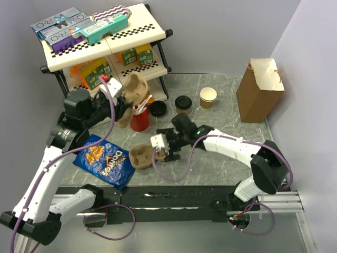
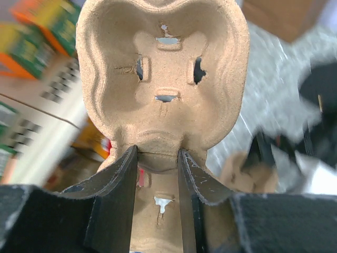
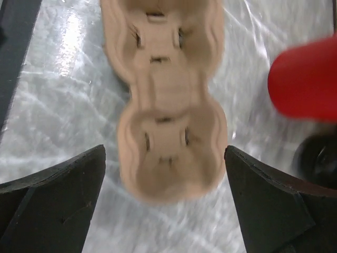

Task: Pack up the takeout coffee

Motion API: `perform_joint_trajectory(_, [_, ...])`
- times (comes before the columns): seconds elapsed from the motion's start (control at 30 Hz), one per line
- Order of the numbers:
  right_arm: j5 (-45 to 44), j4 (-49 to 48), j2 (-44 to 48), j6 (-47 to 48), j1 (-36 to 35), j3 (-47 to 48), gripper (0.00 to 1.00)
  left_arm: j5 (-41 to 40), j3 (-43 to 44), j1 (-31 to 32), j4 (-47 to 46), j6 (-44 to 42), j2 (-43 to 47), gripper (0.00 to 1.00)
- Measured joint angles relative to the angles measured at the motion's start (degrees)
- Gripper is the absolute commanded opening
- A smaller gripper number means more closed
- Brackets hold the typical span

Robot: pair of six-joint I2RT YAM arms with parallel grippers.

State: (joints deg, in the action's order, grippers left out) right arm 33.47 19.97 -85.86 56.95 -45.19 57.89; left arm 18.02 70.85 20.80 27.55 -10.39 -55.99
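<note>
The takeout coffee (image 1: 183, 104), a tan cup with a black lid, stands on the table behind my right arm. My left gripper (image 1: 120, 103) (image 2: 158, 153) is shut on the middle bridge of a tan pulp cup carrier (image 1: 134, 90) (image 2: 163, 79) and holds it in the air above the red cup (image 1: 139, 121). A second pulp carrier (image 1: 141, 157) (image 3: 168, 137) lies flat on the table. My right gripper (image 1: 158, 153) (image 3: 164, 158) hovers over its near end, jaws wide open on either side and touching nothing.
A lidless tan cup (image 1: 208, 97) stands right of the coffee. An open brown paper bag (image 1: 259, 90) is at the far right. A loose black lid (image 1: 158, 108) lies by the red cup (image 3: 305, 84). A blue chip bag (image 1: 105, 161) lies front left, and a snack shelf (image 1: 105, 47) stands at the back left.
</note>
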Motion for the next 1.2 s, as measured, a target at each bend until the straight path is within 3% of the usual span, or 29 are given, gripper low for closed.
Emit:
perform_joint_trajectory(0.27, [-6.8,-11.7,-5.7,3.9,-7.1,-1.8,1.0,-3.8,5.2,-3.1,-1.8,0.0,0.9,0.01])
perform_joint_trajectory(0.67, [-6.7,-12.6,-12.6,4.4,-7.3,3.5,1.0,-4.9,5.2,-5.4,-1.8,0.2,2.9,0.01])
perform_joint_trajectory(1.03, [-10.0,-12.4,-23.5,-12.1,-7.4,18.2,1.0,-4.3,5.2,-6.1,-1.8,0.6,1.9,0.01])
perform_joint_trajectory(1.2, [-12.7,-12.4,-24.0,-19.8,-7.4,19.0,1.0,-3.8,5.2,-6.2,-1.8,0.7,1.7,0.01])
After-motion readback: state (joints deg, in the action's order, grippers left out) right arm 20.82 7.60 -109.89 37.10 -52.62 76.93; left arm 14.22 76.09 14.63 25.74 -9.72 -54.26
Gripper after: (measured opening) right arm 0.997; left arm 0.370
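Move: To the left of the wide-open right hand, about 8 cm off, level with it fore and aft and some 6 cm lower, lies the loose cup carrier. The red cup stands about 12 cm ahead and 12 cm left of that hand, the black lid 19 cm ahead and 4 cm left, and the Doritos bag 29 cm left and 4 cm back. From the left hand, which already holds another carrier, the loose one is about 8 cm back, 8 cm right and 30 cm below. Sweeping left about 11 cm, the right hand sinks some 3 cm onto the loose cup carrier, then adds about 5 cm forward and turns some 15 degrees clockwise, fingers still wide open astride the carrier and seeming to push it along. The left hand keeps its pinch on the other carrier's waist, lifting it about 6 cm and drawing it 4 cm left, then hangs nearly still. ##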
